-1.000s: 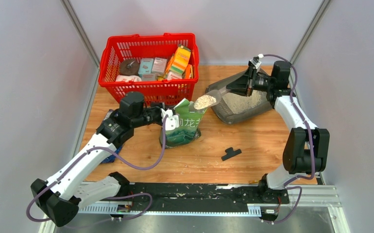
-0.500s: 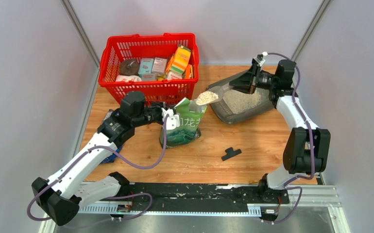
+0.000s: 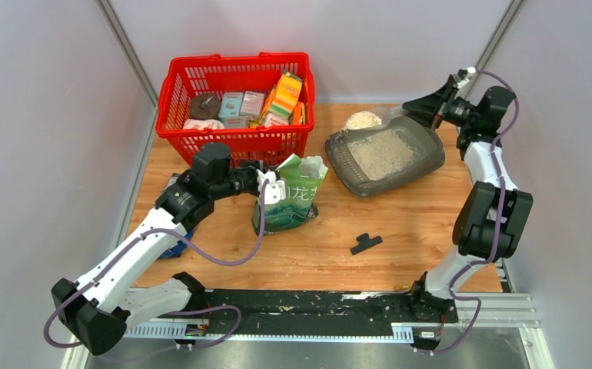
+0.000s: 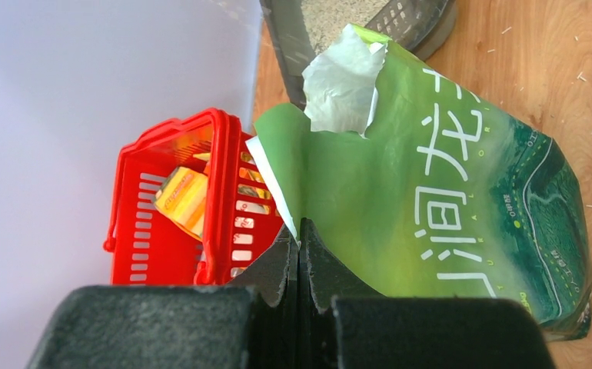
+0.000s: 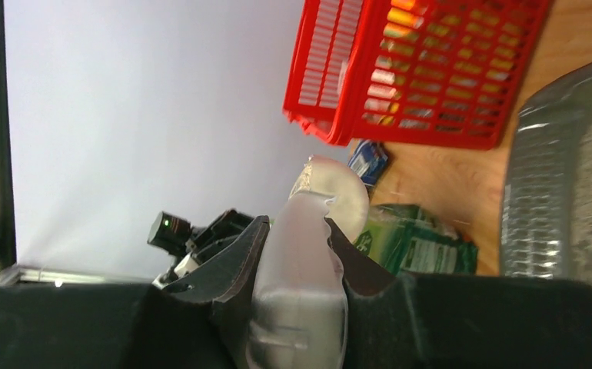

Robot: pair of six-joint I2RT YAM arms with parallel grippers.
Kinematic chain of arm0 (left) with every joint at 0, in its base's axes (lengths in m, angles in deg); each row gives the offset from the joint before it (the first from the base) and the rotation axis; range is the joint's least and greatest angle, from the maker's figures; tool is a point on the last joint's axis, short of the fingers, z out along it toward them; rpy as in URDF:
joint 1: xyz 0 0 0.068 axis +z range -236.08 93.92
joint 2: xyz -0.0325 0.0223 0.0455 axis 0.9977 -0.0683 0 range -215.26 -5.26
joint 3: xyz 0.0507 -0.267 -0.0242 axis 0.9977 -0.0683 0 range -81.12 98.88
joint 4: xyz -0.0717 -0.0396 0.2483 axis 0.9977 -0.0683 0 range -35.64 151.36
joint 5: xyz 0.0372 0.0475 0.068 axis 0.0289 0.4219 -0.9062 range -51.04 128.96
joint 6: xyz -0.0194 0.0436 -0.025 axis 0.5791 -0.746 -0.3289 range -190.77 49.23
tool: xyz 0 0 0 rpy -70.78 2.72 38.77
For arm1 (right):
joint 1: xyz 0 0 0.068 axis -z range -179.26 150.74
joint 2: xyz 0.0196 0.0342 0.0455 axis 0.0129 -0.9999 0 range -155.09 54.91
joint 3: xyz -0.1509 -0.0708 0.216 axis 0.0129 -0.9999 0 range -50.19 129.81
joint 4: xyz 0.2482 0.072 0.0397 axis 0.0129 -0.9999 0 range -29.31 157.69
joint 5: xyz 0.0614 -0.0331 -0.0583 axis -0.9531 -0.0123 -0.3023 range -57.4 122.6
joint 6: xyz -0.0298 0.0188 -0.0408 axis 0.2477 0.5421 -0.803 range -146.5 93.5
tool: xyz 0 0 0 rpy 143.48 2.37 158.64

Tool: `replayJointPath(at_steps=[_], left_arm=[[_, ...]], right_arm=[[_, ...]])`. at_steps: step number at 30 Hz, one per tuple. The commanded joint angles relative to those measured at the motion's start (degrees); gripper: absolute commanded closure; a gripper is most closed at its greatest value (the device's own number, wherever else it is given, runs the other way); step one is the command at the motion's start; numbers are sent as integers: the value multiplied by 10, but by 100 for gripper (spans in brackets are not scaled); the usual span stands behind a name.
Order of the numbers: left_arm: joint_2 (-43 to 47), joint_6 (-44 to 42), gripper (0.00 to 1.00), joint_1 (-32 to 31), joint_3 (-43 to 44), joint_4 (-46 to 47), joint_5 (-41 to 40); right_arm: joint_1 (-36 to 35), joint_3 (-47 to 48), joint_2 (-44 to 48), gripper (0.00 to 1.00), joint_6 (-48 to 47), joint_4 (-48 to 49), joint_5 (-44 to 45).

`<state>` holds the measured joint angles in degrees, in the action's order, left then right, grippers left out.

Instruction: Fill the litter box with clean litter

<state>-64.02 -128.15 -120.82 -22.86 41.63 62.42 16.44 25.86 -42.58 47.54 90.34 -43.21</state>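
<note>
The dark grey litter box (image 3: 434, 156) lies at the back right and holds a patch of pale clean litter (image 3: 381, 152). My right gripper (image 3: 425, 108) is shut on the handle of a clear scoop (image 3: 364, 120). The scoop is heaped with litter and hangs over the box's far left corner. In the right wrist view the scoop handle (image 5: 300, 261) fills the gap in the right gripper (image 5: 297, 227). My left gripper (image 3: 266, 185) is shut on the torn top edge of the green pouch (image 3: 289, 201), which stands upright. The left wrist view shows that gripper (image 4: 299, 231) pinching the pouch (image 4: 431, 192).
A red basket (image 3: 235, 104) full of packets stands at the back left, just behind the pouch. A small black clip (image 3: 366, 243) lies on the wooden table in front. A blue bag (image 5: 367, 157) lies near the left arm. Grey walls close in both sides.
The right gripper has carried the full scoop from above the pouch's mouth to the right and back, over the litter box's far corner. The left arm and pouch have not moved.
</note>
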Motion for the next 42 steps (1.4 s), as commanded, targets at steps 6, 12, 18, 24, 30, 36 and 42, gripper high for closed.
replayJointPath(at_steps=[6, 12, 18, 24, 30, 36, 42], left_arm=[[1, -30, 100, 2, 68, 56, 6], [4, -35, 100, -1, 72, 42, -2], [10, -34, 100, -2, 70, 34, -9], [18, -32, 100, -2, 59, 32, -5], [27, -27, 100, -2, 42, 43, 3], [38, -12, 100, -2, 20, 63, 21], [52, 24, 100, -4, 5, 80, 26]], right_arm=[[105, 64, -78, 100, -55, 15, 37], [139, 117, -111, 100, -260, -196, 86], [140, 129, -92, 100, -467, -352, 219], [122, 116, -39, 100, -569, -374, 353], [95, 98, 17, 100, -683, -371, 463], [8, 70, 76, 100, -882, -389, 553], [-59, 22, 129, 100, -952, -401, 600]])
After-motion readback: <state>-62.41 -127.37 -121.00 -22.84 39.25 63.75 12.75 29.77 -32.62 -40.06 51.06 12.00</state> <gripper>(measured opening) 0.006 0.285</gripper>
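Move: The litter box's middle lies about 10 cm ahead of the right hand, roughly level with it sideways and some 28 cm below. The litter bag stands about 12 cm back and 26 cm to the left, 23 cm lower; the black clip lies about 19 cm back and 7 cm left, on the table. From the left hand, still gripping the bag's rim, the litter box is roughly 25 cm ahead and 31 cm right. The spoon heaped with litter, still held in the right hand, sweeps about 18 cm to the right across the litter box, sinking some 13 cm and going slightly forward. Its wrist swings clockwise from forward-left to nearly straight ahead, rolls the spoon onto its side and tips the fingers slightly down; the hand then comes up and back left about 6 cm, grip unchanged. ##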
